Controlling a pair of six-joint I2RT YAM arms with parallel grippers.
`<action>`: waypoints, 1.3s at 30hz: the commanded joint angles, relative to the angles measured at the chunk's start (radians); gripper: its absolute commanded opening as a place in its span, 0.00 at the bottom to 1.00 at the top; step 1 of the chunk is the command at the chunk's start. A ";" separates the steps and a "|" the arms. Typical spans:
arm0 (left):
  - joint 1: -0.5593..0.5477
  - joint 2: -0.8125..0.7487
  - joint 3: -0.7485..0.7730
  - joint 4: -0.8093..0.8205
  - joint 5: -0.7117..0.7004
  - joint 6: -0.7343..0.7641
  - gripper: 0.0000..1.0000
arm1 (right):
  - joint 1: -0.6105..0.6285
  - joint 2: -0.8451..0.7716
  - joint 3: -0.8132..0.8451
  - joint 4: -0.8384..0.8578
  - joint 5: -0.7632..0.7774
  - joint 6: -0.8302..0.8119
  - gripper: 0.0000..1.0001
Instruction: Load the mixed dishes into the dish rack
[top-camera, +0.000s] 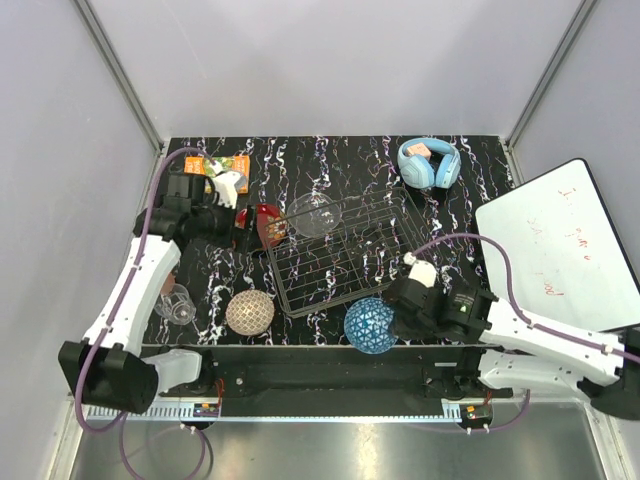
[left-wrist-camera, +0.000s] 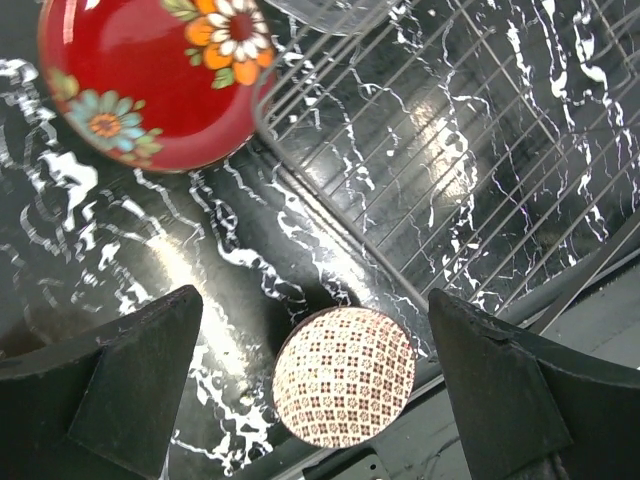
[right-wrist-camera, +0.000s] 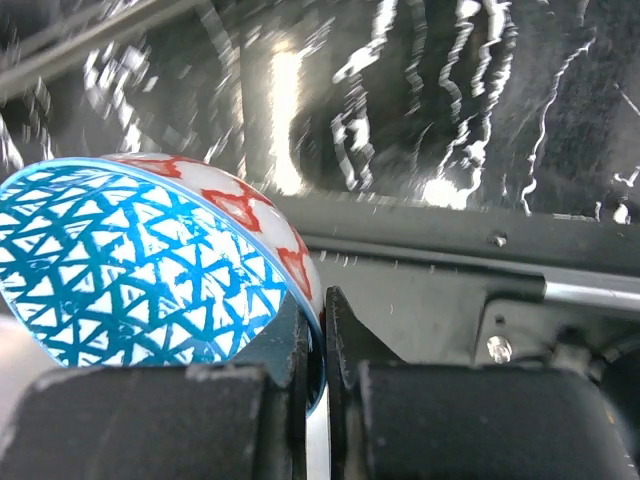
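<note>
The dark wire dish rack (top-camera: 345, 250) lies mid-table and also shows in the left wrist view (left-wrist-camera: 450, 150). A clear glass bowl (top-camera: 313, 215) sits at its far left corner. The red plate (top-camera: 268, 225), with painted flowers (left-wrist-camera: 150, 90), stands just left of the rack. My left gripper (top-camera: 245, 230) hovers beside the plate, open and empty (left-wrist-camera: 312, 300). The beige patterned bowl (top-camera: 249, 312) lies far below it (left-wrist-camera: 345, 375). My right gripper (top-camera: 395, 318) is shut on the rim (right-wrist-camera: 322, 300) of the blue patterned bowl (top-camera: 370, 325), held tilted (right-wrist-camera: 130, 270) at the rack's near edge. A clear stemmed glass (top-camera: 177, 303) lies at the left.
Light blue headphones (top-camera: 430, 163) lie at the back right with a small salmon-pink thing (top-camera: 419, 150) against them. An orange-green book (top-camera: 218, 167) lies at the back left. A whiteboard (top-camera: 560, 245) leans at the right. The metal front rail (right-wrist-camera: 450, 250) runs under the blue bowl.
</note>
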 joint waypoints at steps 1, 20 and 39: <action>-0.052 0.045 -0.009 0.095 -0.021 0.001 0.99 | 0.144 0.099 0.214 -0.157 0.129 -0.022 0.00; -0.195 0.246 -0.070 0.171 -0.159 -0.070 0.83 | -0.272 0.204 0.585 -0.020 0.753 -0.525 0.00; -0.256 0.323 -0.052 0.223 -0.165 0.056 0.43 | -0.456 0.521 0.524 0.417 0.772 -0.830 0.00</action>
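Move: The right hand already holds the blue bowl by its rim. The right end of the dish rack lies about 22 cm ahead, 6 cm to its right and 8 cm lower; the headphones are roughly 18 cm beyond that end and 4 cm farther right. For the left hand, the rack's left upper rail lies 1 cm ahead, 5 cm right and 11 cm below, with the red plate 7 cm ahead and 2 cm right, and the gold bowl 14 cm back, straight in line, both about 19 cm down. The right hand, still pinching the blue bowl's rim, lifts it about 18 cm, then swings forward past the rack's near edge and to the right, and finally sinks some 6 cm towards the rack's right end, ending about 25 cm farther out while the fingers tip up some 35 degrees forward and the hand's left side drops. Meanwhile the left hand goes down about 11 cm and 5 cm to the right onto the rack's left upper rail, tilting slightly and closing from wide open to about half, so that the rail ends up between its fingertips. ##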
